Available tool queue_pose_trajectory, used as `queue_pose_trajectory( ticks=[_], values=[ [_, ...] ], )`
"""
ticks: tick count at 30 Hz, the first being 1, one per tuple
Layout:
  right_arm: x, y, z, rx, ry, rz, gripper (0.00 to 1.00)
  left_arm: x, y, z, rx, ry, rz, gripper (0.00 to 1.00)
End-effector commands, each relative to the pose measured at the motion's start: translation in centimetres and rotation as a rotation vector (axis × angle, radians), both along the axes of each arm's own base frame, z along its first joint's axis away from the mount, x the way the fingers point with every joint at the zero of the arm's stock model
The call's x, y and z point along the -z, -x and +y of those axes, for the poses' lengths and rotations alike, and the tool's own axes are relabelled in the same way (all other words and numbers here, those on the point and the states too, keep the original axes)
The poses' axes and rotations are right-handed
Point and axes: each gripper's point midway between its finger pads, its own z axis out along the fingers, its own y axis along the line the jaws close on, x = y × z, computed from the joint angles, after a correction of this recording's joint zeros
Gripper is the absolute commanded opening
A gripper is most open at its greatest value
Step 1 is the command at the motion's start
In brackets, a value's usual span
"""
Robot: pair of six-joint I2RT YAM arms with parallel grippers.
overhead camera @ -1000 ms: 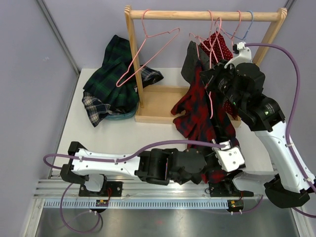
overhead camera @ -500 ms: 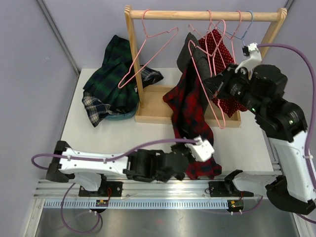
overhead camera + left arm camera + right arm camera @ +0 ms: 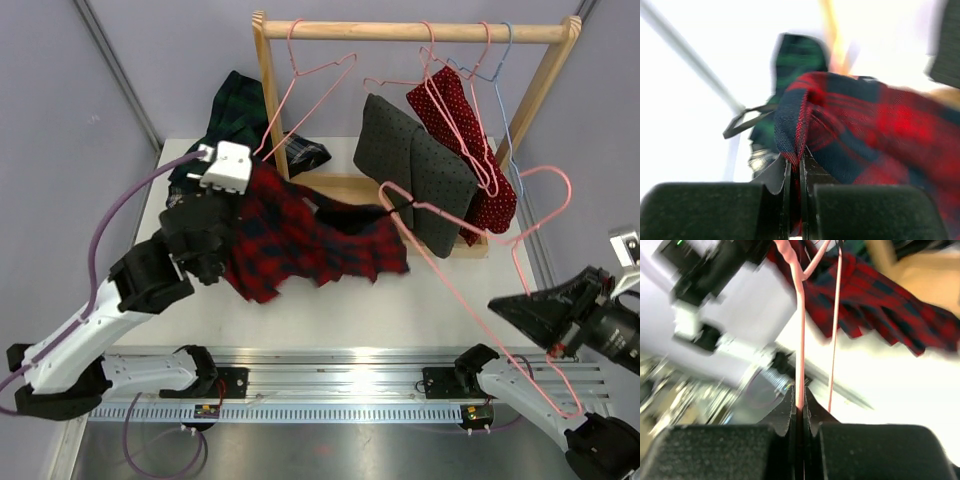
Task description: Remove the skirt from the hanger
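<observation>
The red and navy plaid skirt [image 3: 300, 235] is stretched in the air over the left half of the table. My left gripper [image 3: 232, 225] is shut on its edge, and in the left wrist view the folded hem [image 3: 795, 125] is pinched in the gripper [image 3: 801, 165]. My right gripper [image 3: 512, 308], at the near right, is shut on the wire of the pink hanger [image 3: 455, 265]. The right wrist view shows that wire [image 3: 800, 340] running up from the gripper [image 3: 800, 402] in front of the skirt [image 3: 875, 300]. The skirt's right end lies near the hanger's far tip; I cannot tell whether they touch.
The wooden rack [image 3: 400, 30] stands at the back with an empty pink hanger [image 3: 300, 100], a grey dotted garment [image 3: 415, 170], a red dotted garment [image 3: 465, 130] and a blue hanger [image 3: 505, 60]. A green plaid pile [image 3: 235, 110] lies at the back left.
My left gripper swung the skirt from the near middle up to the left. My right gripper pulled the pink hanger away from the rack to the near right.
</observation>
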Motion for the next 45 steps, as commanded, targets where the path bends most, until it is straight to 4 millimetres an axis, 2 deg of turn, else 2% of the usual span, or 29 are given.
queue_pose_trajectory(
  ticks=[1,5,8,9,10,11,15,18,20,22,23,24,25,26,27,28,29,30,31,33,34,36,37,39,41,42,43,44,45],
  values=[
    [0.6,5.6,1.6,-0.267,-0.032,0.096,0.00,-1.2,0.1,5.9,-0.175,-0.055,-0.019,0.00],
    [1.0,8.8,2.8,-0.461,-0.055,0.185,0.00,-1.7,0.3,9.9,-0.307,-0.038,-0.033,0.00],
    [3.8,8.2,2.6,-0.425,0.013,0.268,0.00,-3.6,1.6,13.4,-0.412,0.045,-0.111,0.00],
    [5.5,8.0,2.1,-0.384,0.055,0.332,0.00,-4.5,2.6,14.9,-0.442,0.062,-0.142,0.00],
    [7.1,6.7,1.9,-0.324,0.099,0.368,0.00,-5.4,3.1,15.5,-0.466,0.110,-0.184,0.00],
    [7.8,6.8,1.9,-0.329,0.106,0.382,0.00,-6.0,3.5,16.0,-0.475,0.129,-0.210,0.00],
    [9.1,6.5,1.8,-0.311,0.106,0.387,0.00,-8.4,3.6,16.1,-0.451,0.122,-0.271,0.00],
    [9.4,5.5,1.8,-0.275,0.116,0.375,0.00,-9.7,2.0,15.3,-0.478,0.051,-0.274,0.00],
    [9.7,5.0,2.0,-0.265,0.117,0.382,0.00,-11.1,0.2,13.8,-0.438,0.063,-0.304,0.00],
    [10.0,4.3,2.4,-0.262,0.113,0.381,0.00,-13.6,-0.5,14.5,-0.449,0.098,-0.359,0.00],
    [10.1,4.1,2.6,-0.261,0.110,0.384,0.00,-13.4,-3.1,13.5,-0.453,0.066,-0.337,0.00],
    [10.0,3.8,2.7,-0.256,0.105,0.374,0.00,-15.7,-2.7,15.3,-0.497,0.124,-0.378,0.00],
    [10.3,3.4,2.9,-0.252,0.107,0.382,0.00,-16.5,-4.3,14.7,-0.450,0.129,-0.392,0.00],
    [10.4,3.1,3.0,-0.246,0.107,0.380,0.00,-16.3,-7.1,13.8,-0.423,0.179,-0.383,0.00],
    [10.3,2.8,3.1,-0.238,0.106,0.369,0.00,-16.7,-8.4,15.1,-0.448,0.183,-0.385,0.00],
    [10.7,2.4,3.1,-0.231,0.115,0.374,0.00,-20.0,-8.1,15.1,-0.397,0.230,-0.462,0.00],
    [10.9,2.2,3.2,-0.230,0.120,0.373,0.00,-21.5,-8.6,15.3,-0.385,0.270,-0.497,0.00],
    [11.1,1.9,3.3,-0.225,0.124,0.371,0.00,-20.5,-12.6,15.0,-0.389,0.248,-0.465,0.00],
    [11.7,1.4,3.4,-0.213,0.137,0.387,0.00,-22.6,-12.7,14.2,-0.309,0.265,-0.526,0.00],
    [12.1,0.9,3.6,-0.210,0.141,0.387,0.00,-23.8,-14.4,13.2,-0.246,0.291,-0.604,0.00],
    [12.7,0.6,3.8,-0.207,0.144,0.404,0.00,-22.6,-16.7,11.8,-0.189,0.273,-0.585,0.00],
    [13.2,0.2,4.2,-0.211,0.138,0.408,0.00,-22.0,-18.7,10.6,-0.140,0.302,-0.589,0.00],
    [13.3,0.0,4.3,-0.210,0.132,0.412,0.00,-19.5,-22.0,9.8,-0.137,0.284,-0.531,0.00],
    [13.4,-0.3,4.6,-0.216,0.127,0.406,0.00,-16.7,-25.0,9.4,-0.143,0.292,-0.476,0.00],
    [13.6,-0.6,4.9,-0.215,0.121,0.413,0.00,-10.7,-29.1,8.9,-0.172,0.300,-0.363,0.06],
    [13.2,-1.0,5.1,-0.216,0.114,0.402,0.00,-8.4,-30.3,9.0,-0.185,0.302,-0.314,0.19],
    [12.6,-1.1,5.2,-0.217,0.104,0.384,0.00,-6.4,-31.3,8.9,-0.191,0.303,-0.269,0.73],
    [11.9,-1.8,5.7,-0.221,0.095,0.367,0.00,-3.1,-32.8,8.6,-0.205,0.314,-0.202,0.98],
    [11.1,-2.0,5.9,-0.228,0.084,0.350,0.00,-0.8,-33.1,8.7,-0.229,0.306,-0.128,0.99]
  ],
)
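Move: The basket piled with the green and navy skirts is the red plaid skirt's destination, about 24 cm ahead of the left hand, 8 cm to its left and 36 cm below. The rack's left post stands some 19 cm ahead, 3 cm right and 20 cm lower; an empty pink hanger hangs 19 cm ahead, 9 cm right and 5 cm lower. From the right hand the basket is roughly 45 cm ahead, 45 cm left and 41 cm below. The red plaid skirt, still pinched at the waist, is swept about 15 cm left by the left hand, then lifted some 18 cm and cast forward over the basket, about 30 cm out. The hand swings back a little rightward and dips steeply as its fingers open wide. The right hand keeps its pink hanger, draws back briefly, then sinks about 15 cm, tipping down and turning counter-clockwise. ##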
